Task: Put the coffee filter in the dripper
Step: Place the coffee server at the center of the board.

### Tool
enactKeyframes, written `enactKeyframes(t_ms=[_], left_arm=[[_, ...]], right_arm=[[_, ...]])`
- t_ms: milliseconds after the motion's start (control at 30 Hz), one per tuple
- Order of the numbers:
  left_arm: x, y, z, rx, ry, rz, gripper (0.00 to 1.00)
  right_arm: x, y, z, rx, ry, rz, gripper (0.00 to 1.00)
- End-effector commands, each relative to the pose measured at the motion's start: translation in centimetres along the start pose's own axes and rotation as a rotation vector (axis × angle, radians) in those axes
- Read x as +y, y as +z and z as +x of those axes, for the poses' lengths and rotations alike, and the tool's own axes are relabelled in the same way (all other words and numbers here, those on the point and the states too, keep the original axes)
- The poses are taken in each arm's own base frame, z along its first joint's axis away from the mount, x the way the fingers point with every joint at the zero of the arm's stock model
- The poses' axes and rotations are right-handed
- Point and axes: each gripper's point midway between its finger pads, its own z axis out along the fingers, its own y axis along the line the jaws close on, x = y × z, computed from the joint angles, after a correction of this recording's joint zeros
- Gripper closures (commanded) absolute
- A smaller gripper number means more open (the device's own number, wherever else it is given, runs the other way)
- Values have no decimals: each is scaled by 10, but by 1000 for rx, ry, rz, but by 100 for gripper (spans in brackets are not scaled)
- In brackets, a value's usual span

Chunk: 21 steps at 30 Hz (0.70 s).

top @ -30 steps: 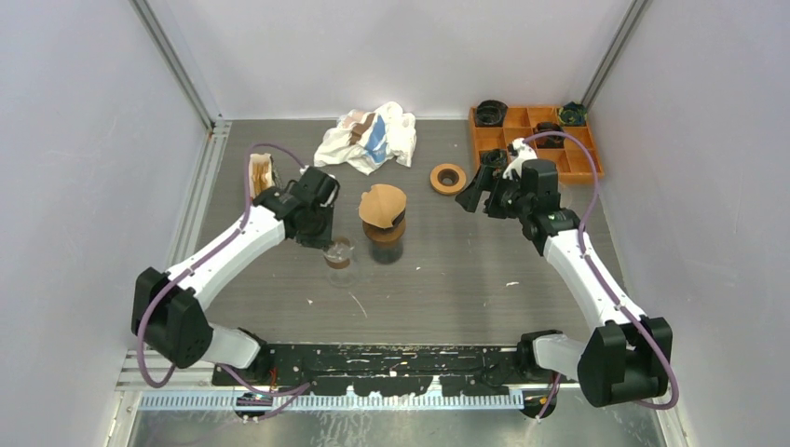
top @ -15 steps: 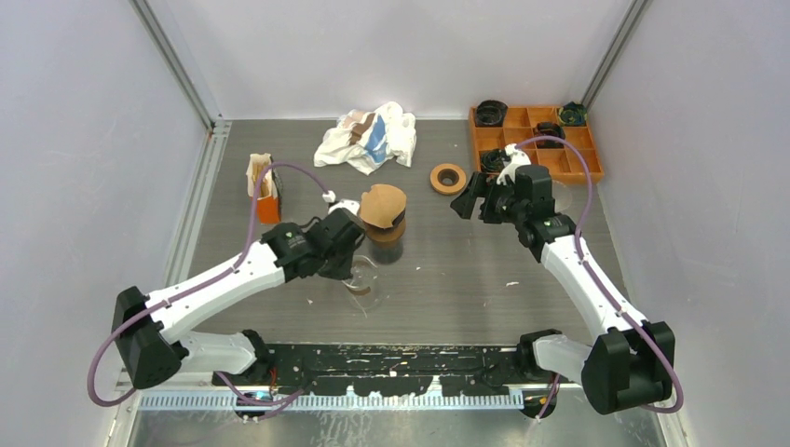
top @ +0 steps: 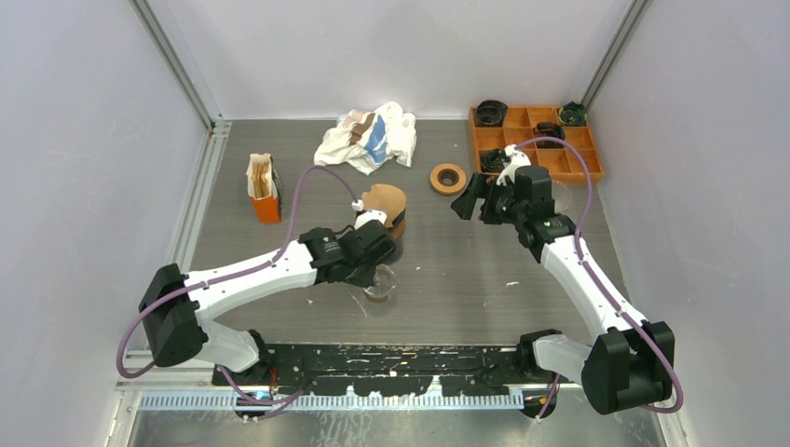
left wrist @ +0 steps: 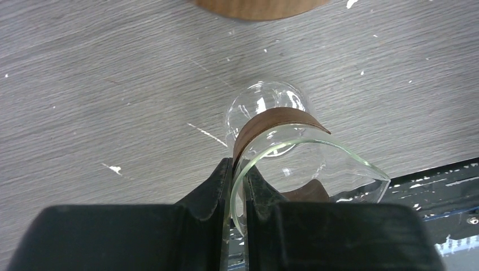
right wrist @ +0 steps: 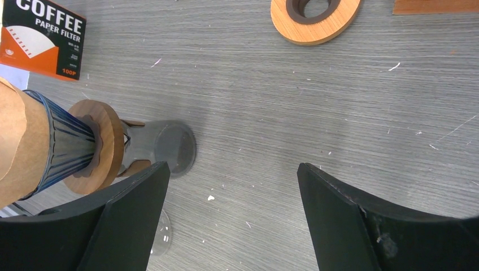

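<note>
A brown paper coffee filter sits in a blue-ribbed dripper with a wooden collar on its stand at the table's middle. In the right wrist view the filter and dripper show at the left edge. My left gripper is just in front of the dripper, shut on the rim of a clear glass carafe with a brown collar; one finger is inside the rim and one outside. My right gripper is open and empty, right of the dripper.
An orange coffee filter box stands at the left. A crumpled bag lies at the back. A wooden ring lies near my right gripper. An orange tray with dark parts is at the back right.
My left arm has swung right and nearer with the glass carafe, from left of the dripper to just in front of it. My right arm has barely moved.
</note>
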Motion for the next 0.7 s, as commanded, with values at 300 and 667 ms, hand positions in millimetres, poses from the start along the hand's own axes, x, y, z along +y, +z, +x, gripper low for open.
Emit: enactKeyframes(t_ms=[300,667], left_arm=[[-35,-6,-30,-88,-21,76,78],[-23,-29,-35,-126,-38,79,52]], right_arm=[[8,-3,-17,-66,-37,-23,10],[7,2,-21,-63,-40,-18,10]])
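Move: Standing or all but standing on the board, the coffee server is still held by its left rim, its middle about 3 cm right of the left hand and 4 cm below. Its spot on the board is about 5 cm right and 9 cm below. The dripper stand is some 11 cm ahead and 4 cm right, the filter box 21 cm ahead and 21 cm left. From the right hand the server lies about 19 cm left, 15 cm back and 10 cm lower. Bringing the server the last stretch, the left hand goes about 2.5 cm to the right with hardly any change of height, passing level across the near side of the dripper stand. There it stops, and its fingers spread from their pinch on the glass wall to nearly half open, one finger inside the rim and one outside, letting go of the server. ##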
